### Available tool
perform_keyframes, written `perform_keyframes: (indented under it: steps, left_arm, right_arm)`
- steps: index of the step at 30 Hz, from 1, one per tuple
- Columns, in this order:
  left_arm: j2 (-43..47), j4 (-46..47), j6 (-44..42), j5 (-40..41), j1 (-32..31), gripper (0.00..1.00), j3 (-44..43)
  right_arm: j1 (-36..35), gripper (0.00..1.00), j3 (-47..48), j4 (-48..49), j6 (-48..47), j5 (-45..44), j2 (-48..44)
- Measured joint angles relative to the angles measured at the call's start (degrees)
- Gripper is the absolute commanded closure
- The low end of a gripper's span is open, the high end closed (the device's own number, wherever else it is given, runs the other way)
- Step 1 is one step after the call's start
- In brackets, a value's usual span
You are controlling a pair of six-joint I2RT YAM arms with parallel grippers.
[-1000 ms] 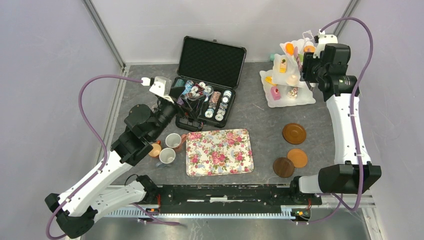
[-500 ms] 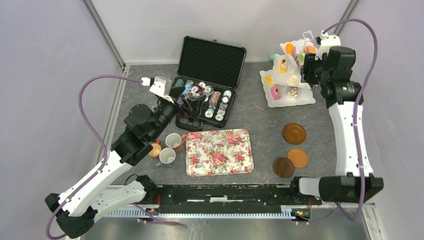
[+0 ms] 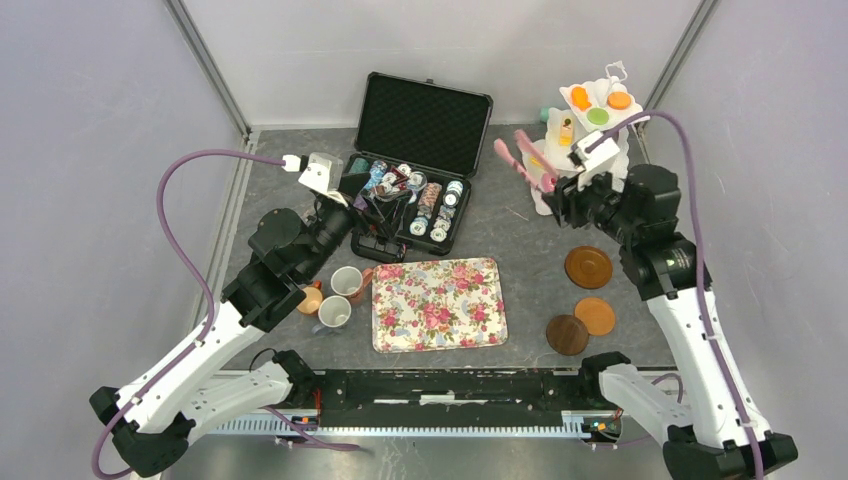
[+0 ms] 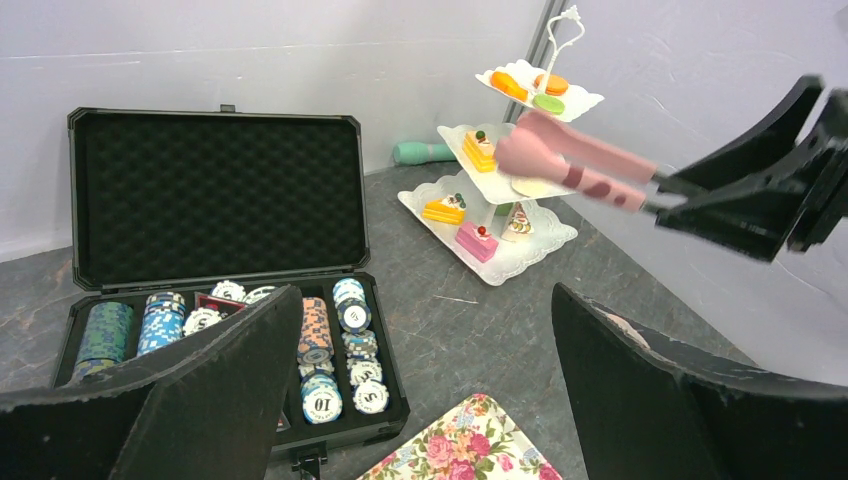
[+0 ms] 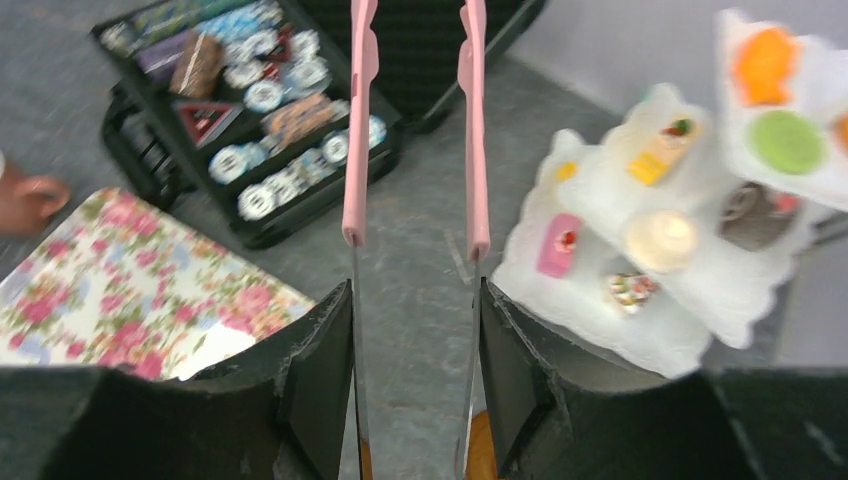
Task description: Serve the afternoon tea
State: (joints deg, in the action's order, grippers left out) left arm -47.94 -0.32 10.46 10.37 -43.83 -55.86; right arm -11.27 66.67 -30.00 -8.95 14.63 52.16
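Note:
The toy cakes and macarons sit on a white three-tier stand at the back right: orange and green pieces on top, yellow, cream and pink ones lower. Three mugs stand left of the floral tray. My right gripper is part open, holding the pink tongs, whose tips point left of the stand, apart and with nothing between them. My left gripper hovers open over the chip case's near edge.
An open black case of poker chips lies at the back centre. Three round brown coasters lie right of the floral tray. A mint-green object lies behind the stand. Grey walls close in on both sides.
My right arm has pulled back from the tiered stand, toward the near left, carrying the pink tongs with it. The left arm has not moved.

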Motion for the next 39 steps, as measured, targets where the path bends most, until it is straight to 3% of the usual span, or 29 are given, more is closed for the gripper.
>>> perform_keyframes:
  steps: [6,10,22,39]
  left_arm:
    - [0.0,0.0,0.0,0.0,0.0,0.0,0.0]
    - [0.0,0.0,0.0,0.0,0.0,0.0,0.0]
    - [-0.1,0.0,0.0,0.0,0.0,0.0,0.0]
    - [0.0,0.0,0.0,0.0,0.0,0.0,0.0]
  right_arm:
    - [-4.6,0.51,-6.1,-0.5,-1.0,7.1,0.3]
    - [-11.3,0.51,-9.2,-1.0,-1.0,8.9,1.7]
    - [-30.8,0.47,-15.1,-4.7,-1.3,2.5,13.0]
    - [-34.9,0.42,-22.6,-4.7,1.2,1.8,22.2]
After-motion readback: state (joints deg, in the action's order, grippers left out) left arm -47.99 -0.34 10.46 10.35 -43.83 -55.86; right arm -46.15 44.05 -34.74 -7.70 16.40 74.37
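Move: The right hand holds the pink tongs. The flowered tray's middle lies some 11 cm back, 23 cm to its left and 34 cm below. The poker case is about 9 cm ahead and 31 cm left. The tiered cake stand stands about 17 cm ahead and 6 cm right, and the nearest wooden coaster lies roughly 3 cm back and 8 cm right. From the idle left hand the tray's middle is about 7 cm back, 10 cm right and 39 cm down. Down by some 28 cm, and also back and to the left, the right hand carries the tongs from the cake stand towards the tray's right part; the leftward swing ends around halfway, then the hand keeps sinking and drawing back, slowing. The wrist turns counter-clockwise and pitches about 45 degrees down, while the half-open fingers keep their hold on the tongs. ##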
